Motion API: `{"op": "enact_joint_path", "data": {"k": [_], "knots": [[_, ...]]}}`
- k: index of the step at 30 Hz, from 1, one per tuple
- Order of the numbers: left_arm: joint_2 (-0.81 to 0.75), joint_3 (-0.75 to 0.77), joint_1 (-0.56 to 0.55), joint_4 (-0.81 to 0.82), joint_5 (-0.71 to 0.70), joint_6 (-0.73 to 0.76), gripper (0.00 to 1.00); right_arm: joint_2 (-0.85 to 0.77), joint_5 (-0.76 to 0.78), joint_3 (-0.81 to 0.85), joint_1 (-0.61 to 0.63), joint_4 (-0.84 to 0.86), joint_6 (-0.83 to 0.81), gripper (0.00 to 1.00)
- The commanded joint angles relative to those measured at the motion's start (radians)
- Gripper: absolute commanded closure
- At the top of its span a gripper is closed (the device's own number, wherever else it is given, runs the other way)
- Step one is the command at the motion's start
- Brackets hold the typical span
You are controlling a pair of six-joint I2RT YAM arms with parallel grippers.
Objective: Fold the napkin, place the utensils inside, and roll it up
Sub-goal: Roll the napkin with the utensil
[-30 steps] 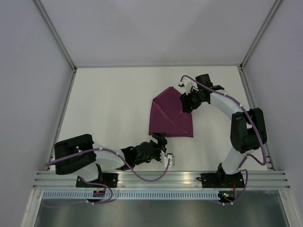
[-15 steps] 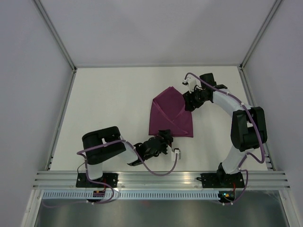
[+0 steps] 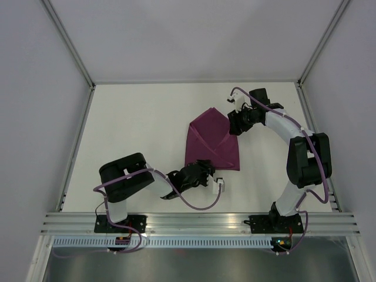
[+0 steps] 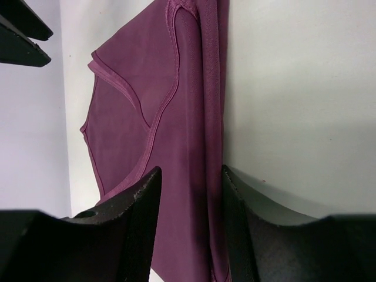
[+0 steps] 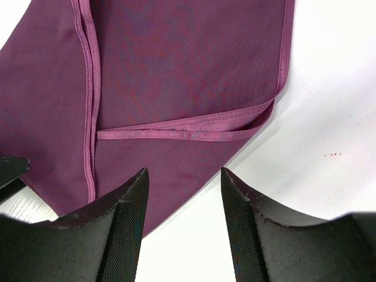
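The magenta napkin (image 3: 210, 141) lies folded on the white table, its flaps crossing to a point at the far side. My left gripper (image 3: 204, 169) sits low at the napkin's near edge. In the left wrist view the left gripper (image 4: 191, 176) has its jaws apart, astride a long fold of the napkin (image 4: 176, 106), with cloth filling the gap. My right gripper (image 3: 234, 128) is at the napkin's far right edge. In the right wrist view the right gripper (image 5: 185, 176) is open, one finger over the napkin (image 5: 176, 70) and the other over bare table. The utensils are out of view.
White walls with metal corner posts (image 3: 70, 44) close in the table on three sides. An aluminium rail (image 3: 200, 220) carrying both arm bases runs along the near edge. A side rail (image 3: 330, 194) lies beside the right arm.
My left arm has moved slightly forward at the napkin's near edge, and its jaws have narrowed. The right gripper has barely moved at the cloth's edge.
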Motion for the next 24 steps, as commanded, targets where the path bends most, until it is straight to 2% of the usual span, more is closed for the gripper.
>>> {"op": "enact_joint_path", "data": {"k": [1, 7, 10, 14, 24], "knots": [[0.014, 0.039, 0.009, -0.047, 0.045, 0.026, 0.50, -0.001, -0.032, 0.038, -0.003, 0.005, 0.009, 0.42], [0.018, 0.063, 0.025, -0.101, 0.065, 0.032, 0.64, -0.013, -0.033, 0.029, -0.003, 0.004, -0.003, 0.43], [0.012, 0.099, 0.035, -0.197, 0.088, 0.022, 0.78, -0.021, -0.035, 0.029, -0.003, -0.001, -0.008, 0.43], [0.002, 0.109, 0.046, -0.236, 0.113, 0.017, 0.96, -0.031, -0.035, 0.026, -0.003, -0.008, -0.018, 0.43], [-0.060, 0.241, 0.078, -0.530, 0.215, -0.125, 0.98, -0.142, -0.047, -0.069, -0.011, 0.065, -0.052, 0.43]]}}
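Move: The left hand's half-open fingers already straddle the folded near edge of the napkin, its pinch spot within about 1 cm ahead and right and 1 cm below. The napkin's near left corner is some 11 cm left and level, the near right corner about 11 cm right and 1 cm back, and the far tip roughly 24 cm straight ahead, all about 2 cm lower. From the right hand that near edge lies about 14 cm back, 10 cm left and 7 cm below. The left hand sinks and edges forward-right about 1 cm, half-open fingers shutting to pinch the napkin's near edge. ##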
